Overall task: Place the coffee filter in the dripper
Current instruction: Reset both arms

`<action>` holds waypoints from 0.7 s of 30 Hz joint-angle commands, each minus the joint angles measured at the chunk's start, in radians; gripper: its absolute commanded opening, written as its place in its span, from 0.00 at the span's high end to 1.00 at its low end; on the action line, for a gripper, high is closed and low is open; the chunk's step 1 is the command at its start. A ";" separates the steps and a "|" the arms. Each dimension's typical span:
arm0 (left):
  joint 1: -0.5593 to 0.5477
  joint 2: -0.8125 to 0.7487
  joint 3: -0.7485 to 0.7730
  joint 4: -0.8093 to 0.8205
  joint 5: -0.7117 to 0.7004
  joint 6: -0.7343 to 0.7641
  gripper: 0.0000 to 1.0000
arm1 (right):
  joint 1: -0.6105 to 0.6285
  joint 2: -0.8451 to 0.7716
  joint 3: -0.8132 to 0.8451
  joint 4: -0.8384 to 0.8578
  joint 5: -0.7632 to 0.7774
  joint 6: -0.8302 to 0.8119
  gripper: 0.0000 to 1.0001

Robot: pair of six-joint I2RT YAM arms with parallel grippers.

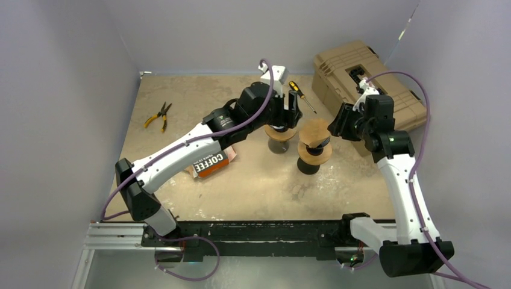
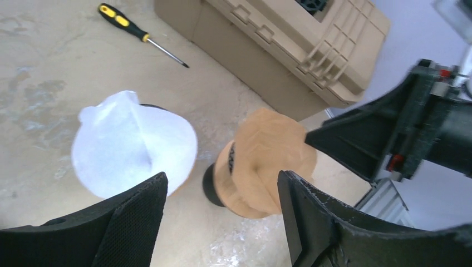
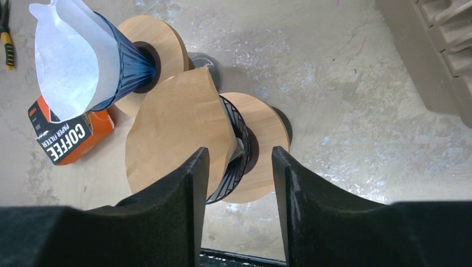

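Observation:
Two dark ribbed drippers stand on wooden discs mid-table. The left dripper [image 3: 125,64] holds a white paper filter [image 3: 67,61], which also shows in the left wrist view [image 2: 133,144]. The right dripper [image 3: 234,150] holds a brown paper filter [image 1: 314,129] that sticks up well above its rim, seen too in both wrist views [image 3: 172,128] [image 2: 273,161]. My left gripper [image 1: 289,114] is open and empty above the left dripper. My right gripper [image 1: 340,123] is open and empty just right of the brown filter, not touching it.
A tan toolbox [image 1: 367,84] stands at the back right, close behind my right arm. A yellow-handled screwdriver [image 1: 301,95] lies beside it. An orange coffee filter box [image 1: 211,162] lies under my left arm. Yellow pliers [image 1: 158,115] lie at the far left.

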 commanded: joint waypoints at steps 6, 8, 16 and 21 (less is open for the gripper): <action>0.119 -0.151 -0.144 -0.017 -0.046 0.043 0.20 | -0.001 -0.075 0.115 0.052 0.044 0.003 0.27; 0.144 -0.195 -0.186 -0.021 -0.055 0.049 0.17 | -0.001 -0.088 0.110 0.064 0.071 0.009 0.25; 0.278 -0.392 -0.413 -0.063 -0.129 0.047 0.06 | 0.000 -0.184 -0.005 0.130 0.202 0.077 0.09; 0.358 -0.502 -0.592 -0.062 -0.191 0.029 0.03 | -0.001 -0.231 -0.117 0.147 0.292 0.118 0.01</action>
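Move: The brown filter, already in its dripper, stands about 3 cm ahead, 8 cm right and 15 cm below the left hand. From there the white filter is roughly 10 cm ahead, 4 cm left and 15 below; the coffee box lies some 3 cm ahead, 30 cm left, 32 cm below. The right hand has the brown filter about 3 cm ahead, 4 cm left and 8 cm below. Both hands open wider, left sweeping some 20 cm left towards the coffee box, right rising about 5 cm. ##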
